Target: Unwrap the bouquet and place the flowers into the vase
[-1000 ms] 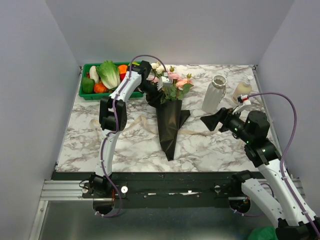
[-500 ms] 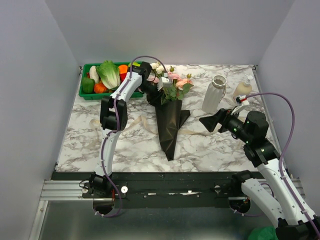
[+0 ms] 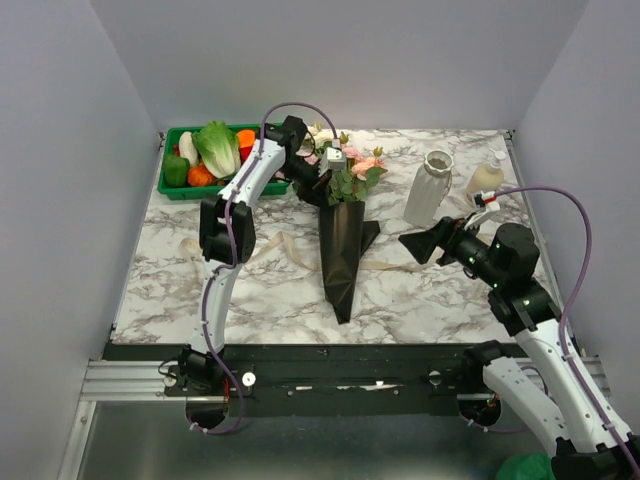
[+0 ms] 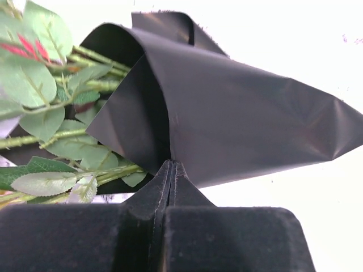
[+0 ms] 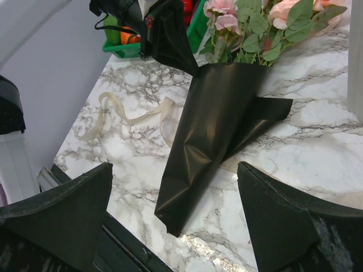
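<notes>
The bouquet (image 3: 340, 250) lies mid-table, a dark paper cone with its tip toward me. The flowers (image 3: 352, 165), pink and cream roses with green leaves, stick out of its far end (image 5: 249, 22). My left gripper (image 3: 318, 186) is shut on the upper left rim of the black paper (image 4: 238, 113), its fingertips (image 4: 170, 165) pinching the paper's edge. The cream ribbon (image 5: 130, 116) lies loose on the marble left of the cone. The white ribbed vase (image 3: 428, 187) stands upright to the right. My right gripper (image 3: 415, 243) hovers open right of the cone, nothing between its fingers (image 5: 68, 209).
A green crate (image 3: 172, 192) of toy vegetables stands at the back left, just behind the left arm. A small cream bottle (image 3: 487, 180) stands right of the vase. More ribbon (image 3: 385, 265) trails from the cone's right side. Grey walls close in the table.
My left gripper has closed onto the rim of the paper, and the cone has shifted slightly. The right arm has hardly moved and stays open.
</notes>
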Robot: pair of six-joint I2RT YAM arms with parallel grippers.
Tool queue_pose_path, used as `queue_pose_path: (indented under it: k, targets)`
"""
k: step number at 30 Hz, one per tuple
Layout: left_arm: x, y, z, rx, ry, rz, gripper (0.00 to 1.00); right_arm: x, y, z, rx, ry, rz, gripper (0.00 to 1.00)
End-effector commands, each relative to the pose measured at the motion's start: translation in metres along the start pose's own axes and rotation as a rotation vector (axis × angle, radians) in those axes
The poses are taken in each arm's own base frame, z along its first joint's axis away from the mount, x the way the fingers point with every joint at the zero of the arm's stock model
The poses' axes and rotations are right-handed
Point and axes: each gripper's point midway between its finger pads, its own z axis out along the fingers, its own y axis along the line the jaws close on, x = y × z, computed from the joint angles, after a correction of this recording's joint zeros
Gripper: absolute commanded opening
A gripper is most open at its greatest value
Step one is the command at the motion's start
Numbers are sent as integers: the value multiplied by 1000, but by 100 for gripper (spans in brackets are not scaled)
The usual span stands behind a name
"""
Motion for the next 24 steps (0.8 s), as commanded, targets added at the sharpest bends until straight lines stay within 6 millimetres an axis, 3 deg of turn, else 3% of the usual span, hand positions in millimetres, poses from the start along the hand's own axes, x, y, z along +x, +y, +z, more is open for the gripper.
queue_pose_path:
  k: [1, 11, 13, 15, 16, 17, 19, 24]
  targets:
    - [-44, -58, -29, 75, -58, -14, 0, -4, 6, -5, -22, -25, -3, 96]
    - [-101, -115, -48, 92, -131, 49, 0, -4, 6, -8, -16, -35, 4, 97]
    - [-104, -120, -50, 96, -142, 32, 0, -4, 5, -8, -16, -35, 4, 96]
    - [-94, -115, -46, 78, -113, 28, 18, -3, 5, -9, -14, -35, 4, 97]
    - [-87, -110, -45, 66, -89, 28, 36, -4, 5, -8, -16, -36, 2, 97]
    - [-73, -101, -39, 60, -47, 13, 42, -3, 6, -9, -19, -35, 1, 96]
    - [-59, -91, -36, 60, -11, -33, 50, -3, 6, -8, -22, -30, -1, 97]
    - [-18, -56, -17, 50, 71, -107, 59, -3, 6, -7, -26, -25, -13, 97]
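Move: My left fingers are already shut on the near-left edge of the black wrapper's mouth. From that hand, the blooms are about 10 cm ahead and 4 cm right, and the wrapper's body is centred some 12 cm back and 5 cm right. The vase stands around 24 cm right, level with the hand, and the green crate is 24 cm left and 9 cm ahead. From my right hand, the pinched edge is about 18 cm ahead, 21 cm left and 14 cm lower. I pull the pinched paper edge upward with my left hand, about 13 cm, drawing back some 5 cm towards myself and a little right as the wrist tilts roughly 10 degrees. Near the top I spread the shut fingers to just over half open, letting go of the edge, then sink about 3 cm and ease forward again, above the wrapper. ##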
